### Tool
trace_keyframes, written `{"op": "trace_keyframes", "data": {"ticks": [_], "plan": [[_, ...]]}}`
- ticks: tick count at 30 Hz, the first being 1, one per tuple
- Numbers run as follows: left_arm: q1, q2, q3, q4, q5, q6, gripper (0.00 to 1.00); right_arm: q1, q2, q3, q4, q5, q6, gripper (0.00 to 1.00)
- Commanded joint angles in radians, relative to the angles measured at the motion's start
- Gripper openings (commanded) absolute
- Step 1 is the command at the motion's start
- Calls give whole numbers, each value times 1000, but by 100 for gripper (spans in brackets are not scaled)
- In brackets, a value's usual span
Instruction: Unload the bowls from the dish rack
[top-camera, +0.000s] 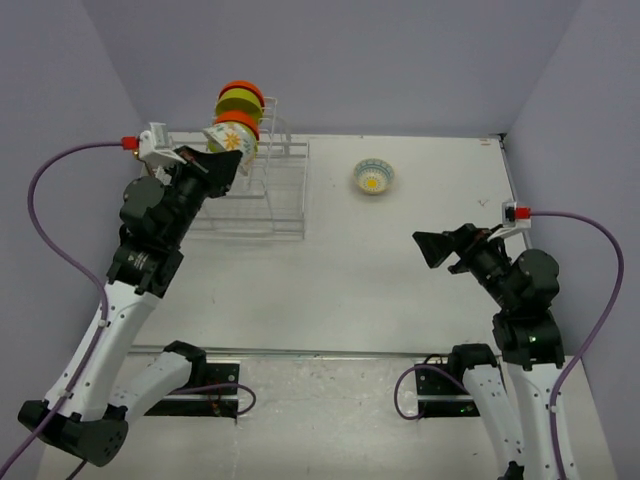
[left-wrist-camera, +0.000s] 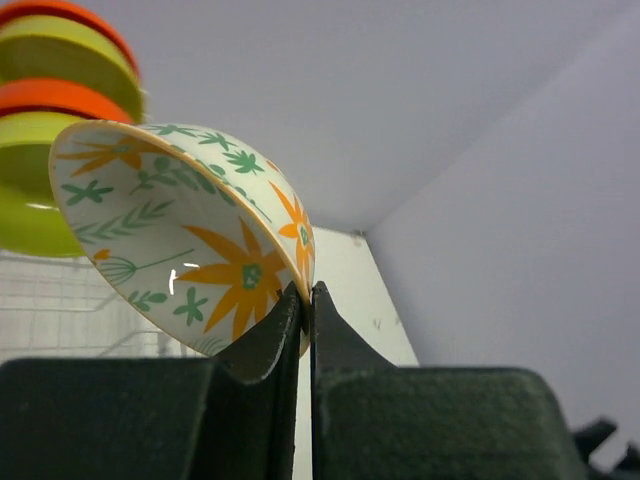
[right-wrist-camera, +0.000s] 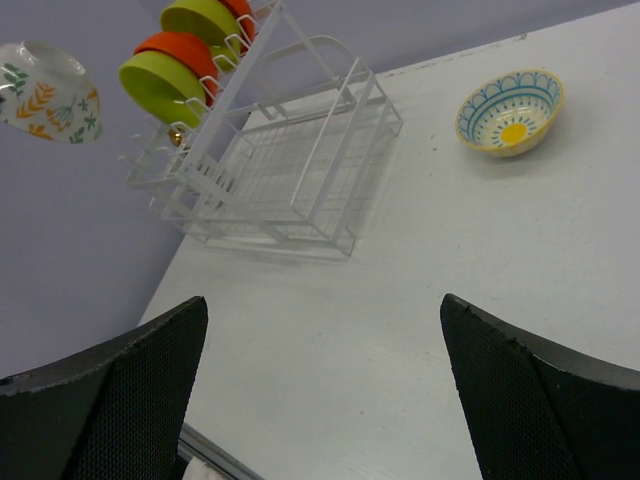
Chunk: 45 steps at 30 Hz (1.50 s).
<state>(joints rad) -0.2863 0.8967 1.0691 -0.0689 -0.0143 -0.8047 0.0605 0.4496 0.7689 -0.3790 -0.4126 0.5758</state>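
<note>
The white wire dish rack (top-camera: 275, 195) (right-wrist-camera: 300, 165) stands at the back left of the table. Several orange and lime-green bowls (top-camera: 240, 103) (right-wrist-camera: 165, 75) (left-wrist-camera: 55, 75) stand on edge in its upright section. My left gripper (top-camera: 226, 160) (left-wrist-camera: 307, 296) is shut on the rim of a white floral bowl (top-camera: 229, 138) (left-wrist-camera: 190, 225) (right-wrist-camera: 45, 92) and holds it tilted in the air next to those bowls. A white bowl with a blue and yellow pattern (top-camera: 373, 176) (right-wrist-camera: 510, 108) sits upright on the table right of the rack. My right gripper (top-camera: 433, 248) (right-wrist-camera: 322, 300) hangs open over bare table, holding nothing.
The rack's low basket (right-wrist-camera: 265, 175) holds nothing that I can see. Purple walls (top-camera: 330, 60) close in the table at the back and both sides. A metal rail (top-camera: 330, 353) runs along the near edge between the arm bases.
</note>
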Motion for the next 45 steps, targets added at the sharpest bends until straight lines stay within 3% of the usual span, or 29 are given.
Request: {"op": "trace_keyframes", "data": {"ticks": [1, 6, 9, 16, 22, 29, 35, 42, 45], "plan": [[-141, 36, 87, 70, 157, 258, 0, 1, 27, 70, 43, -48, 28, 99], [-429, 136, 198, -67, 93, 495, 0, 1, 110, 199, -40, -19, 30, 99], [-500, 198, 244, -142, 131, 611, 0, 1, 164, 295, -104, 12, 1, 99], [-580, 261, 160, -177, 223, 856, 0, 7, 377, 418, -256, -23, -80, 99], [-626, 307, 85, -85, 197, 848, 0, 154, 552, 431, -294, 55, -134, 99], [-732, 407, 49, -16, 96, 943, 0, 183, 675, 478, -325, 92, -154, 99], [-763, 456, 12, 49, 97, 1003, 0, 243, 781, 544, -406, 92, -204, 98], [-792, 476, 12, 93, 74, 1058, 0, 346, 900, 529, -469, 162, -238, 86], [-795, 488, 20, 87, 68, 1072, 0, 377, 925, 515, -466, 163, -246, 73]]}}
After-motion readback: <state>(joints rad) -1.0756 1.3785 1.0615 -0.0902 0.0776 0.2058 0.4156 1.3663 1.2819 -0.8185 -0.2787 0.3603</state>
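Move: The left hand holds the floral bowl by its rim, the bowl's middle about 5 cm left, 2 ahead and 2 above; the right gripper, where it is headed, lies roughly 37 cm right, 10 back and 10 below. The green bowl in the rack is some 12 ahead, 1 left, 8 below. From the right hand the floral bowl is about 42 left, 12 ahead, 12 up; the patterned bowl 30 ahead, 4 left, 28 below. Rightward and back, then mostly down, the left hand swings the floral bowl about 26 cm right and 20 down towards the right gripper, turning clockwise and rolling its left side up, grip kept. The right hand rises 8 cm, then goes forward, left and down to the bowl's far rim, tipping down some 40 degrees, its wide-open fingers starting to narrow; contact can't be seen. ##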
